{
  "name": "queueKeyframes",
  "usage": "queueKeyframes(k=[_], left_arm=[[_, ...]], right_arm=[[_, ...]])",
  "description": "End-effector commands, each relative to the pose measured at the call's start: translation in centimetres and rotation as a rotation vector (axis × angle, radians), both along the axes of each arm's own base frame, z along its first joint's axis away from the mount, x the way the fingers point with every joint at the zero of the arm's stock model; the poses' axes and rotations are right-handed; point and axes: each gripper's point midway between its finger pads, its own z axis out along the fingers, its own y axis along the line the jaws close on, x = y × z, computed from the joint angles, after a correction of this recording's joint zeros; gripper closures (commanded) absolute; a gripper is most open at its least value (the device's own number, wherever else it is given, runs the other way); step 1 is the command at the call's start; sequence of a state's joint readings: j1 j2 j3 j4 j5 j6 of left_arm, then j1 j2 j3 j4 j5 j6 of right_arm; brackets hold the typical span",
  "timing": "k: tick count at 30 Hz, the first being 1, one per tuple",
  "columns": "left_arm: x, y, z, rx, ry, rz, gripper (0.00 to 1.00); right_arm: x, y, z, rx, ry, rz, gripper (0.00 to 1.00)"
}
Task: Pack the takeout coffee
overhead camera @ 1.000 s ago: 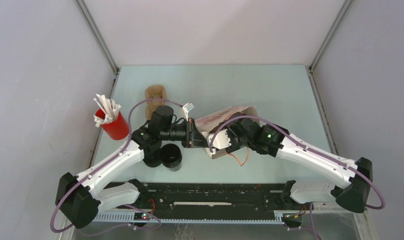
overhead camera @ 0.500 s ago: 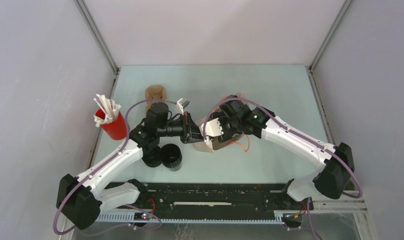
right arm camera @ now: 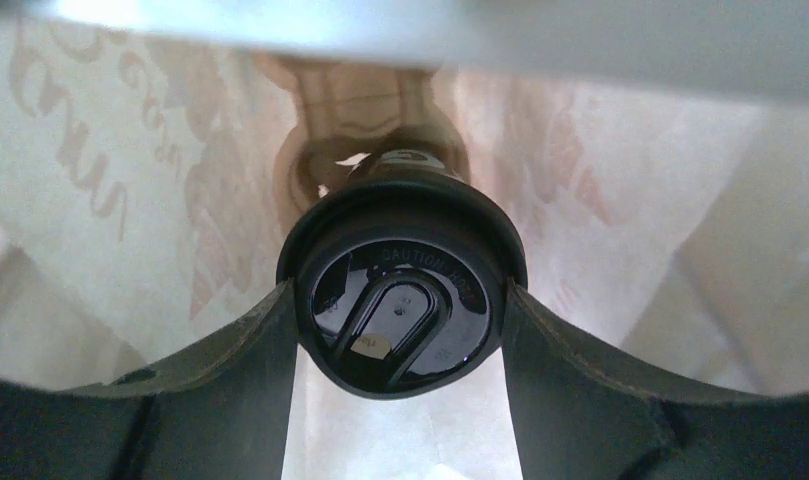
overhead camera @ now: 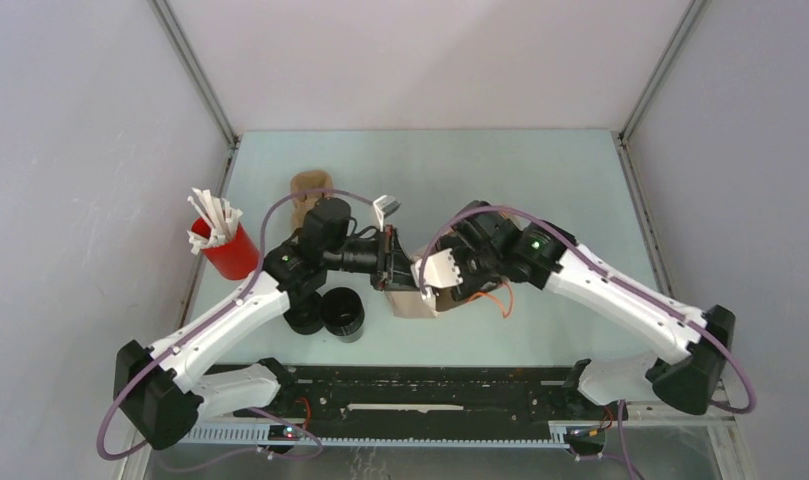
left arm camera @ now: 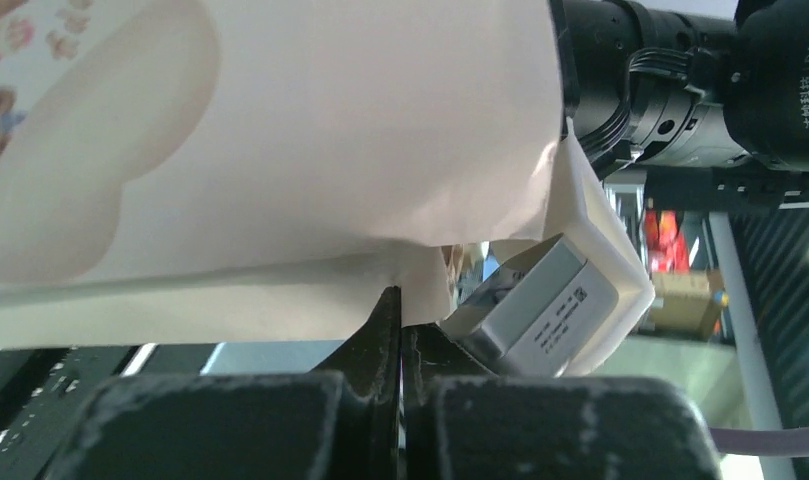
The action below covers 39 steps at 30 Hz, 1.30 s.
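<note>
A black takeout coffee (right arm camera: 400, 240) with a round black lid sits between the fingers of my right gripper (right arm camera: 400, 310), which grips its lid rim, inside a cream paper bag (right arm camera: 130, 200). From above, the bag (overhead camera: 412, 303) hangs at the table's centre between both wrists. My left gripper (left arm camera: 400, 305) is shut on the bag's (left arm camera: 280, 150) edge, and from above that left gripper (overhead camera: 391, 264) is at the bag's left side. Two more black takeout coffees stand on the table beside the left arm.
A red cup (overhead camera: 230, 251) with white sticks stands at the left wall. A brown pulp carrier (overhead camera: 309, 189) lies behind the left arm. The right wrist's white camera housing (left arm camera: 555, 300) sits close to my left fingers. The arm bases and a black rail (overhead camera: 420, 395) line the near edge.
The right arm swung left and back, then came forward again with the cup. The bag moved from a slant across the centre to a spot nearer the front, still pinched by the left gripper.
</note>
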<state>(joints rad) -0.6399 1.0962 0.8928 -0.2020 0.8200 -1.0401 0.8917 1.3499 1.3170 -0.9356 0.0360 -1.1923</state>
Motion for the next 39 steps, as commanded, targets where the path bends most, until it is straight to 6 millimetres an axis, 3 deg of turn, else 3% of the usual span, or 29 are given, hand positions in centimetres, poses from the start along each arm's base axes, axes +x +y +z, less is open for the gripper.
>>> queueKeyframes(k=[1, 6, 10, 13, 17, 20, 23, 29, 35, 39], left_arm=[[-3.8, -1.4, 5.5, -0.126, -0.133, -0.194, 1.00], [-4.8, -0.9, 6.4, -0.154, -0.155, -0.221, 1.00], [-4.8, -0.8, 5.1, -0.127, -0.159, -0.233, 1.00], [-3.6, -0.6, 2.0, -0.018, -0.183, -0.212, 1.00], [-0.5, 1.0, -2.6, 0.187, -0.213, -0.141, 1.00], [1.8, 2.3, -4.2, 0.309, -0.245, -0.091, 1.00], [3.8, 3.1, -3.6, 0.395, -0.304, -0.055, 1.00], [6.1, 4.0, -1.6, 0.513, -0.360, -0.010, 1.00], [7.7, 4.8, -1.2, 0.620, -0.384, 0.003, 1.00], [9.1, 6.0, -1.9, 0.753, -0.397, -0.025, 1.00]], right_arm=[[-4.2, -3.4, 1.0, -0.090, 0.030, -0.056, 1.00], [-8.1, -5.0, 1.3, -0.126, 0.078, -0.058, 1.00], [-9.6, -6.2, 0.1, -0.178, 0.167, -0.079, 1.00], [-9.3, -6.1, -0.4, -0.187, 0.191, -0.102, 1.00], [-7.2, -4.6, -0.3, -0.112, 0.170, -0.203, 0.98], [-6.4, -3.7, 0.1, -0.070, 0.211, -0.284, 0.93], [-5.9, -2.7, 0.8, -0.044, 0.215, -0.289, 0.90], [-4.4, -1.0, 3.1, 0.045, 0.212, -0.395, 1.00], [-3.8, -0.7, 2.8, 0.052, 0.253, -0.557, 1.00], [-3.7, 0.8, 2.1, 0.126, 0.329, -0.684, 1.00]])
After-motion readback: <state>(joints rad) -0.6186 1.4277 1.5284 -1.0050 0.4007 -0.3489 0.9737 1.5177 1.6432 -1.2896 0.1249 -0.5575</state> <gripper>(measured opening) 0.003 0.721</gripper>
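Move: Inside the paper bag, the cup holder lies roughly 10 cm below the right hand, about 4 cm farther forward and 5 cm to its left; the right hand already has the lidded cup over it. From the left hand, shut on the bag's near rim, the holder is some 16 cm down, 8 cm forward and 4 cm right. Below this left hand, the black cup stack stands about 16 cm left and 8 cm back, the lid stack some 24 cm left and 9 cm back. Drawing back with the cup still gripped inside the bag, the right hand goes about 9 cm back and 5 cm right, then eases forward and left, rising slightly while turning some 30 degrees clockwise. The left keeps its pinch on the rim: first a little back and up, then down and forward about 11 cm, drifting left, with its fingers tipping further down. ##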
